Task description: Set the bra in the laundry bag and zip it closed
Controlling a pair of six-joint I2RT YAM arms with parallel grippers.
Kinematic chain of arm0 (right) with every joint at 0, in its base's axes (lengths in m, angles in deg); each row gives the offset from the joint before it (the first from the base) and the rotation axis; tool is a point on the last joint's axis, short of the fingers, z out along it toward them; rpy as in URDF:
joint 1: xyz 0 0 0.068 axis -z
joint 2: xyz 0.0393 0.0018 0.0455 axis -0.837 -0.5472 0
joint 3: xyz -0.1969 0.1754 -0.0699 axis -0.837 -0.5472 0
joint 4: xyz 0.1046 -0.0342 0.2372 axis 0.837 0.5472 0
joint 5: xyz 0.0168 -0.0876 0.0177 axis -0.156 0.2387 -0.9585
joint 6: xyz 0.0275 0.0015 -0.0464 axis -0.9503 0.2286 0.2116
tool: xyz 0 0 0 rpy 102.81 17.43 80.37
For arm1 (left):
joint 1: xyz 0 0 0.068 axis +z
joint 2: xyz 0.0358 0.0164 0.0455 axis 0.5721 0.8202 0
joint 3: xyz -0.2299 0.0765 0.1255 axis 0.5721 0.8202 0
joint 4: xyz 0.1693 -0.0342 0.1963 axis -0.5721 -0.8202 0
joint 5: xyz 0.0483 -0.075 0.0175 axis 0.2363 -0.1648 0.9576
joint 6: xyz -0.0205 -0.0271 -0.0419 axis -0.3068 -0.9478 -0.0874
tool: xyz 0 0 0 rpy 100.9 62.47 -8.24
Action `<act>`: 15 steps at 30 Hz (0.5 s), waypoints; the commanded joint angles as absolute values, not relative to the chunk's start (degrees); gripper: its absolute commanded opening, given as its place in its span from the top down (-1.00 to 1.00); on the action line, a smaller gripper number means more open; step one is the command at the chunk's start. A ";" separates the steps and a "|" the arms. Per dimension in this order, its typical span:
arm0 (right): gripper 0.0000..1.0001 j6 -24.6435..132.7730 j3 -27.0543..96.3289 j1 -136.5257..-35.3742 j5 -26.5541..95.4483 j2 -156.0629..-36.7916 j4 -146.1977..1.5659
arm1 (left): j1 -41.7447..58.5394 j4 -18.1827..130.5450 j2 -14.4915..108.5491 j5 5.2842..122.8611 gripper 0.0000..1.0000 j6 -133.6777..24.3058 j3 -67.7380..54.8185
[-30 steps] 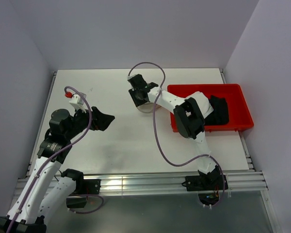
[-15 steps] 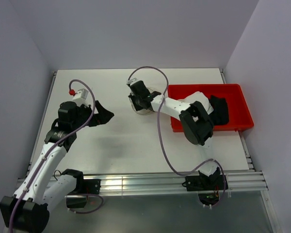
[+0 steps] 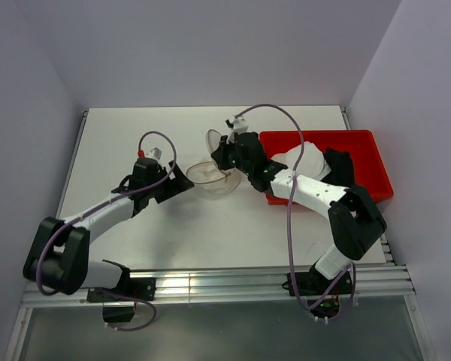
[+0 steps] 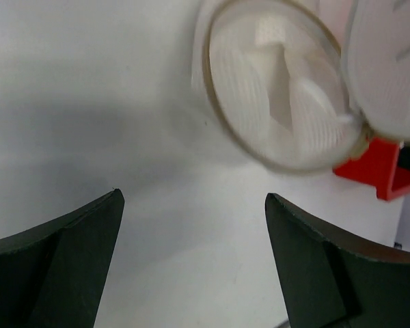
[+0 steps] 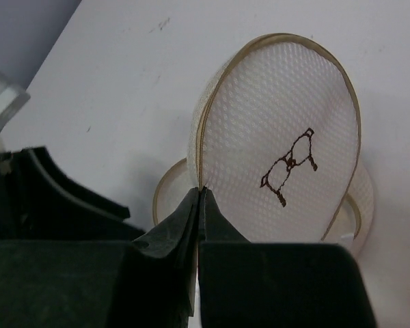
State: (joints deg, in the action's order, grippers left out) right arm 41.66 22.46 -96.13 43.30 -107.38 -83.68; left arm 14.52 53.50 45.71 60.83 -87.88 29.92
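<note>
The laundry bag point(image 3: 209, 177) is a small white mesh cylinder at the table's middle, its mouth open; it also shows in the left wrist view point(image 4: 280, 96). Its round lid point(image 3: 213, 140) stands upright, and the black mark point(image 5: 290, 167) shows in the right wrist view. My right gripper point(image 3: 222, 156) is shut on the lid's tan rim point(image 5: 201, 157). My left gripper point(image 3: 177, 180) is open and empty, just left of the bag, with bare table between its fingers point(image 4: 89, 239). The black bra point(image 3: 340, 170) lies in the red bin.
The red rectangular bin point(image 3: 368, 139) stands at the table's right edge, close to the right of the bag, with a white item point(image 3: 304, 153) beside the bra. Walls close in on the left, back and right.
My left gripper has come down to just beside the bag. My right gripper has risen, and the lid now stands raised with the bag's mouth open.
</note>
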 commanded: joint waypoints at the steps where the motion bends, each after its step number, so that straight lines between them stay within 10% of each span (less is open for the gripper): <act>1: 1.00 36.89 18.26 -95.15 40.60 -103.68 -91.72 | 14.15 62.51 50.53 66.70 -0.83 -88.72 23.45; 12: 1.00 36.18 12.18 -93.56 39.01 -99.37 -94.18 | 13.98 67.78 66.63 63.21 -0.31 -87.41 16.23; 15: 1.00 35.92 12.26 -93.21 38.75 -99.63 -94.44 | 13.98 67.88 67.51 62.32 0.84 -87.05 14.38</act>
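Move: The laundry bag's rim, at the left edge of its open mouth, is about 9 cm ahead of the left hand, 1 cm to its right and 2 cm lower. The mouth's middle lies some 8 cm ahead and 7 cm right; the raised lid, already held by the right hand, about 12 cm ahead, 10 cm right and 9 cm above. From the right hand, that left rim edge is roughly level ahead, 9 cm left and 12 cm below. Bring the open left gripper forward about 8 cm to the left edge of the bag's mouth, sinking some 3 cm, mostly late, and easing 2 cm right; then close the fingers to pinch the rim. Meanwhile keep the right fingers shut on the lid and draw it roughly 3 cm back and to the right, dipping slightly and partly rising again. ##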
